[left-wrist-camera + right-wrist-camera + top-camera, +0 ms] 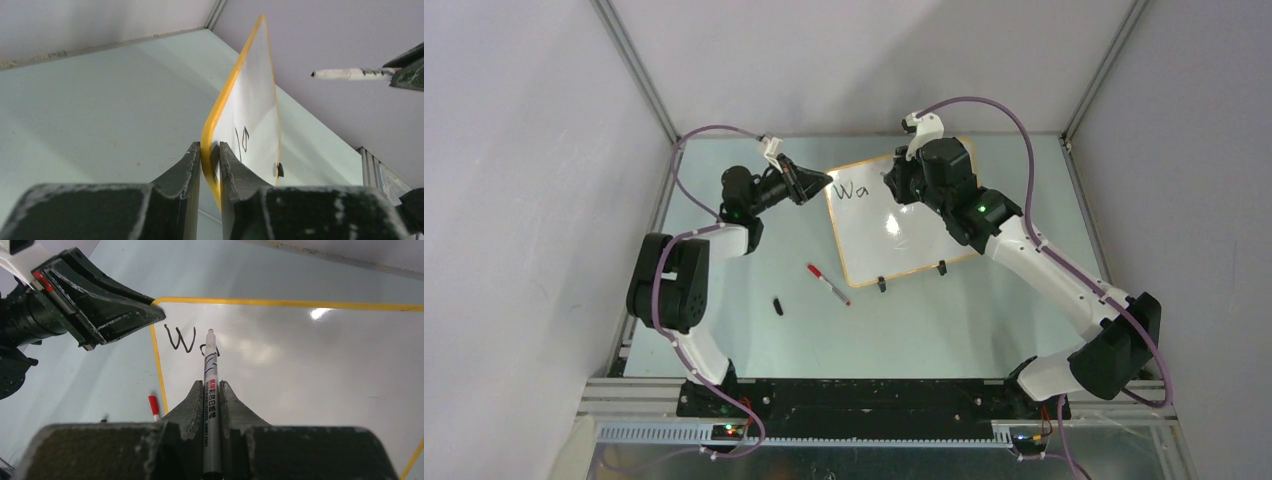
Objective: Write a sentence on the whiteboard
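The whiteboard [904,225] is tilted up from the table, orange-framed, with the black letters "Wa" [854,190] of the sentence at its far left. My right gripper [211,385] is shut on a grey-barrelled black marker [210,365]; its tip is held clear of the board, near the written "a". My left gripper [210,147] straddles the board's far left corner [212,135]. Its jaws stand slightly apart, a thin gap showing between the board face and one finger [232,162]. The marker tip [345,74] shows in the left wrist view.
A red-capped marker [827,284] lies on the table off the board's near left side. A small black cap [778,305] lies farther left. Two black clip feet [881,284] sit on the board's near edge. Walls and metal rails enclose the table.
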Motion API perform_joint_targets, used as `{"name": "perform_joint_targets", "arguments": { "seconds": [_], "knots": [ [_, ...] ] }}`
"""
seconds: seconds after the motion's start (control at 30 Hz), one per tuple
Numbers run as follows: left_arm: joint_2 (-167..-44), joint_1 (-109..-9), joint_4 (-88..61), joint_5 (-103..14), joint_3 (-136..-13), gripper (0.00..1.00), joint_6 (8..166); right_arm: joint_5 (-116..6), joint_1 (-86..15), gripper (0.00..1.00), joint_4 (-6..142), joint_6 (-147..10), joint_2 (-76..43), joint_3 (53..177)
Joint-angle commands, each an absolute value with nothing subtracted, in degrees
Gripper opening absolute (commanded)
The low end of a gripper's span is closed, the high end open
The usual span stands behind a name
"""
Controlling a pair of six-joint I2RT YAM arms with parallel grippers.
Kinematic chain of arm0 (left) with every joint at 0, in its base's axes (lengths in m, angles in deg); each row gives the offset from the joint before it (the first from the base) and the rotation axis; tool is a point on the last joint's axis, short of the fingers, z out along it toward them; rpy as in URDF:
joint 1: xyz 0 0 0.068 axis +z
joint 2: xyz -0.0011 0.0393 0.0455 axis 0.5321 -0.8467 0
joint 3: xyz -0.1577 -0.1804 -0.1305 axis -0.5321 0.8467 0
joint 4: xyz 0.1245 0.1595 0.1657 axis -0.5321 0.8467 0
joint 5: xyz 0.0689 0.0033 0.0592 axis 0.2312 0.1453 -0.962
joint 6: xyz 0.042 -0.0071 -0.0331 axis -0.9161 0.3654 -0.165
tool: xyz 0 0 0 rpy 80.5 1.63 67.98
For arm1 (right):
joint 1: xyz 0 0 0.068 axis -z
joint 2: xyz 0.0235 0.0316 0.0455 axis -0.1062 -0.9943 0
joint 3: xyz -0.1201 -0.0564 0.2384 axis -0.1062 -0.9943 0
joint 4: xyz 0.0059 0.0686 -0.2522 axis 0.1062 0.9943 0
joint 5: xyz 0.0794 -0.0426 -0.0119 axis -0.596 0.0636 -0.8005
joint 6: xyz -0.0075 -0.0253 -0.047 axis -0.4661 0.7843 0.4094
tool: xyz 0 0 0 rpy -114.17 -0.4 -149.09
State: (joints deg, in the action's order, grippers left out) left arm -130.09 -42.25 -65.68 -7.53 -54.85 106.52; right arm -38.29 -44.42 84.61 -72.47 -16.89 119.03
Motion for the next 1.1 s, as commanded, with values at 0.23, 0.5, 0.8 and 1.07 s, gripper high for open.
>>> {"name": "perform_joint_targets", "arguments": {
  "seconds": [0.23,0.5,0.8,1.07],
  "knots": [
    [-129.0,-43.6,-65.9,-8.0,-52.0,0.35,105.4,-37.6,-44.7,0.0,81.6,-71.9,-14.9,118.7],
    [-129.7,-43.6,-67.1,-8.0,-52.2,0.35,106.4,-37.2,-44.0,0.0,82.3,-71.4,-15.6,119.0],
    [-130.0,-43.6,-68.7,-7.1,-52.3,0.38,107.7,-38.4,-43.9,0.0,86.2,-71.8,-19.9,122.1],
    [-133.9,-41.9,-85.0,-4.1,-51.8,0.43,120.2,-38.4,-44.0,0.0,85.9,-71.7,-20.0,121.4]
  ]
}}
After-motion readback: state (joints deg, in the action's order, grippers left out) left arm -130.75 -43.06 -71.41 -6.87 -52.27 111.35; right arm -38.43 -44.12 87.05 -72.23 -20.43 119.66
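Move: The right hand holds the marker. The blank spot just right of the written "a" lies about 9 cm ahead of that hand, 3 cm to its left and 11 cm below; the "a" is roughly 8 cm ahead and 6 cm left, the "W" 7 cm ahead and 10 cm left, both about 11 cm down. The left hand has the whiteboard's upper left corner between its fingers, about 1 cm to its right; the blank spot is some 10 cm right of it, 1 cm ahead and 3 cm lower. The left hand loosens its hold on the whiteboard's upper left corner, its fingers going from slightly open to nearly half open while it sinks about 2 cm and eases back 1 cm, then rises again some 1.5 cm with a finger still on either side of the edge. The right hand hovers with the marker kept in its grip, then late on drops about 3 cm towards the board just right of the "a", its fingers tipping down slightly; whether the tip touches can't be seen. ##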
